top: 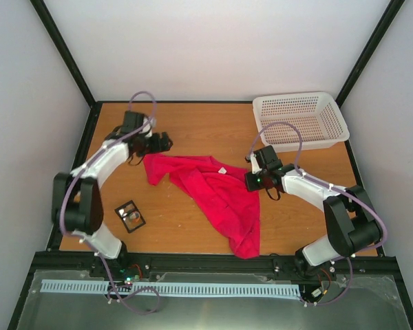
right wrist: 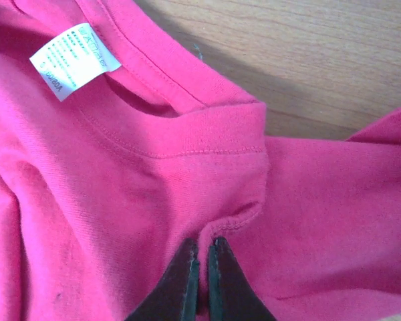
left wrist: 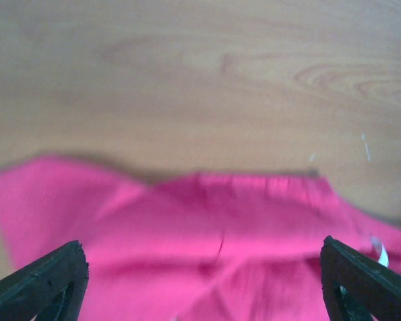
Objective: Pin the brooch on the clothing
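The crimson T-shirt (top: 213, 192) lies crumpled in the middle of the table, its white neck label (top: 221, 170) facing up. My right gripper (top: 251, 180) is at the shirt's right edge. In the right wrist view it (right wrist: 202, 251) is shut on a pinched fold of the shirt (right wrist: 154, 187) just below the collar, near the label (right wrist: 75, 60). My left gripper (top: 160, 143) is open at the shirt's far left corner. In the left wrist view its fingers (left wrist: 50, 281) stand wide apart over blurred red cloth (left wrist: 207, 227). The brooch (top: 132, 216) is a tiny pale spot inside the black case (top: 130, 216).
A white perforated basket (top: 303, 120) stands at the back right. The black case lies on the wood at the near left, beside the left arm's base. Black frame rails border the table.
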You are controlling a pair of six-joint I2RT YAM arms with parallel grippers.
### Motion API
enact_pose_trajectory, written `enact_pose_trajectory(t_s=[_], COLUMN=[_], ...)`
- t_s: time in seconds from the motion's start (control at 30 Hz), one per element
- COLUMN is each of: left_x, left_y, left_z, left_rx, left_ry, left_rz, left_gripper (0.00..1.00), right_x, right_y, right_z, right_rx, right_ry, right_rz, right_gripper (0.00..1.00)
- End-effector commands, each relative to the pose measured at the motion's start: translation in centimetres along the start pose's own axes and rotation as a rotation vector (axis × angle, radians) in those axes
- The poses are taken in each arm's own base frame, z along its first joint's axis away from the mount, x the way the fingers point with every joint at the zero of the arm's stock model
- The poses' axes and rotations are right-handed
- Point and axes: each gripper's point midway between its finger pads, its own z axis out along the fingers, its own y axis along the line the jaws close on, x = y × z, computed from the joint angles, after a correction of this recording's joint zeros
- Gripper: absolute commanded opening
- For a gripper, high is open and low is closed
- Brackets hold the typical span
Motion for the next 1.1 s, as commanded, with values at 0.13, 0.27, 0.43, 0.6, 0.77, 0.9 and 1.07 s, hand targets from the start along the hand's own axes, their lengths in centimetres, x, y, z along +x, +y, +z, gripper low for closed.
enact_pose_trajectory(t_s=[0.13,0.27,0.43,0.6,0.77,0.9,1.07], left_x=[1.9,5.2,11.0,14.4,9.5,6.1,7.4], left_y=[-3.1,-3.6,-2.7,-0.7,-2.3,-1.1,-1.6], left_z=[8.4,8.0,5.0,3.9,2.4,3.0,5.5], left_rx=[-0.068,-0.007,0.011,-0.023,-0.041,-0.193,-0.182], left_ry=[0.204,0.235,0.265,0.271,0.160,0.140,0.235], left_rz=[0.174,0.146,0.049,-0.015,0.063,0.165,0.246], left_gripper=[0.89,0.71,0.62,0.62,0.76,0.76,0.61], right_x=[-1.7,-1.1,5.0,10.0,10.3,9.5,8.9], right_y=[0.6,0.9,1.8,3.8,2.5,2.1,1.9], right_z=[-1.0,-1.9,-2.0,-0.8,0.3,0.4,0.3], right_rx=[-0.026,-0.039,-0.114,-0.257,-0.186,-0.158,-0.144], right_ry=[-0.044,-0.038,0.133,0.234,0.245,0.230,0.228], right_rz=[0.007,0.026,0.163,0.318,0.306,0.272,0.254], right_gripper=[0.03,0.03,0.03,0.03,0.03,0.03,0.03])
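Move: The clothing's left shoulder lies about 6 cm back, 5 cm right and 12 cm below the left hand; its white tag is some 19 cm right and 5 cm back, the brooch box about 20 cm back and 10 cm left. The right hand still pinches the other shoulder; from it the left shoulder lies roughly 21 cm left, 6 cm forward and 5 cm down, the tag 9 cm left and 5 cm forward. Left dips about 10 cm, draws back over the clothing, then returns forward-up; right, still pinching, drags back 9 cm. ##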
